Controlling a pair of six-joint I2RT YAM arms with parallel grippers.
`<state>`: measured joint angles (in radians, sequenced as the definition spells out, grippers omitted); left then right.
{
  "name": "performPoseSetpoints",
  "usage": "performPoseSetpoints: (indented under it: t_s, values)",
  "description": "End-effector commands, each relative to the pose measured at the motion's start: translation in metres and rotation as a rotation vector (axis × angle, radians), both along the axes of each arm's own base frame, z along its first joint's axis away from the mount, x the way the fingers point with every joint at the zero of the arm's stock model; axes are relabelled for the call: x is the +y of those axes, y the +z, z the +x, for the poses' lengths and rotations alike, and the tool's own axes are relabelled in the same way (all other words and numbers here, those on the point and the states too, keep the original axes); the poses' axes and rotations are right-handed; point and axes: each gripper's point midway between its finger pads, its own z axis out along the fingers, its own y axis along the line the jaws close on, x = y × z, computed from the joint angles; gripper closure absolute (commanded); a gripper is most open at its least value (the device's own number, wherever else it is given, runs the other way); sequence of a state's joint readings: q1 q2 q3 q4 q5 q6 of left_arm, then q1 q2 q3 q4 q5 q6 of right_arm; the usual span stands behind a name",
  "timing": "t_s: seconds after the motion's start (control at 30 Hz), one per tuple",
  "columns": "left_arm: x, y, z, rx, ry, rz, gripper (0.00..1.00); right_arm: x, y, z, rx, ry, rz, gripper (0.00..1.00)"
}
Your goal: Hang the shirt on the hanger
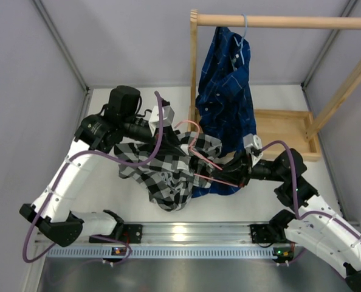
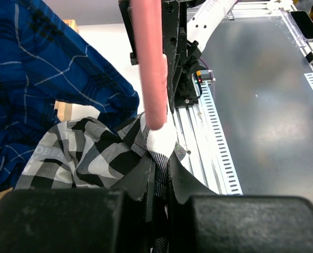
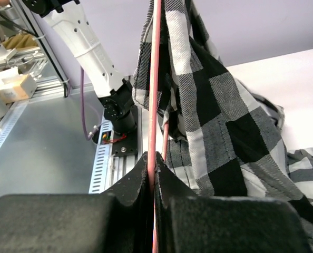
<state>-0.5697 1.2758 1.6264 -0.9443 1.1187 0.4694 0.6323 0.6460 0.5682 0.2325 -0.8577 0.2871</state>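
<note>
The black-and-white checked shirt (image 1: 162,173) is held up between the arms. My left gripper (image 1: 183,149) is shut on a fold of its cloth (image 2: 162,158). The pink wire hanger (image 1: 217,180) runs through the shirt, and its hook end loops up near the left gripper. My right gripper (image 1: 234,170) is shut on the hanger wire (image 3: 155,79). In the right wrist view the shirt (image 3: 214,116) drapes over the wire just right of the jaws (image 3: 154,167). In the left wrist view the hanger (image 2: 148,63) crosses close above the gripped cloth.
A dark blue plaid shirt (image 1: 226,97) hangs on a light blue hanger (image 1: 244,36) from a wooden rack (image 1: 278,22), its hem reaching the table beside the checked shirt. The rack's base (image 1: 284,131) sits at the back right. A metal rail (image 1: 186,234) runs along the near edge.
</note>
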Motion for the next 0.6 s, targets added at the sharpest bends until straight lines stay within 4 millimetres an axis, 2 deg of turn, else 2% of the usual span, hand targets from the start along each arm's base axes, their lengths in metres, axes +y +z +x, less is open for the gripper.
performPoseSetpoints:
  t_s: [0.0, 0.13, 0.17, 0.2, 0.23, 0.27, 0.3, 0.33, 0.37, 0.4, 0.43, 0.47, 0.53, 0.57]
  values:
    - [0.002, 0.005, -0.007, -0.037, -0.025, -0.029, 1.00, -0.006, 0.057, -0.012, -0.223, 0.022, 0.104, 1.00]
    - [0.005, 0.006, -0.008, -0.084, -0.018, -0.033, 1.00, -0.006, 0.061, -0.005, -0.219, -0.016, 0.100, 1.00]
    - [0.007, 0.007, -0.009, -0.098, -0.009, -0.033, 1.00, -0.007, 0.062, -0.002, -0.214, -0.036, 0.100, 0.75]
    - [0.009, 0.005, -0.003, -0.112, 0.029, -0.013, 1.00, -0.009, 0.065, 0.009, -0.204, -0.107, 0.104, 0.53]
    - [0.010, 0.005, 0.001, -0.118, 0.058, -0.001, 1.00, -0.012, 0.058, 0.015, -0.164, -0.153, 0.074, 0.27]
    - [0.012, 0.010, 0.004, -0.111, 0.104, 0.001, 1.00, -0.017, 0.056, 0.023, -0.156, -0.212, 0.062, 0.12]
    - [0.015, 0.008, 0.018, -0.124, 0.196, 0.028, 1.00, -0.027, 0.058, 0.037, -0.134, -0.329, 0.067, 0.04]
    - [0.017, 0.008, 0.025, -0.119, 0.252, 0.035, 1.00, -0.033, 0.047, 0.042, -0.087, -0.379, 0.033, 0.01]
    - [0.021, 0.008, 0.030, -0.120, 0.314, 0.040, 1.00, -0.039, 0.047, 0.044, -0.080, -0.421, 0.041, 0.01]
    - [0.023, 0.012, 0.036, -0.104, 0.374, 0.024, 1.00, -0.048, 0.038, 0.053, -0.030, -0.501, 0.031, 0.01]
    - [0.028, 0.012, 0.046, -0.117, 0.452, 0.027, 1.00, -0.058, 0.037, 0.051, -0.010, -0.545, 0.045, 0.01]
    - [0.034, 0.011, 0.043, -0.096, 0.496, 0.013, 1.00, -0.063, 0.032, 0.053, 0.033, -0.580, 0.055, 0.00]
    - [0.039, 0.022, 0.050, -0.134, 0.573, -0.046, 1.00, -0.074, 0.032, 0.052, 0.049, -0.627, 0.081, 0.01]
    - [0.046, 0.032, 0.042, -0.135, 0.596, -0.094, 1.00, -0.072, 0.025, 0.050, 0.079, -0.616, 0.071, 0.01]
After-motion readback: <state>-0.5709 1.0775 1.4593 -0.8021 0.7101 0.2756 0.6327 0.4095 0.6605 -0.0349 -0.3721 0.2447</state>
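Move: My left hand already pinches the pink hanger near its neck together with the checked shirt's cloth; the hanger's middle lies about 6 cm to its right, 2 cm back and some 4 cm lower. From my right hand, shut on the hanger's other end, that middle is about 5 cm left, 2 cm ahead and 4 cm up. The shirt's bulk sits some 17 cm left of my right hand, 5 cm ahead and 8 cm below; the hanging blue shirt about 21 cm ahead, 4 cm right and 3 cm up. I open my right fingers wide, let go of the hanger's right end, and draw that hand away to the right, up and forward, about 8 cm in all, turning it nearly 30 degrees clockwise. My left hand keeps its pinch on hanger and cloth, and as the right hand leaves, it carries them forward and left, sinking slightly, while swinging counter-clockwise. ##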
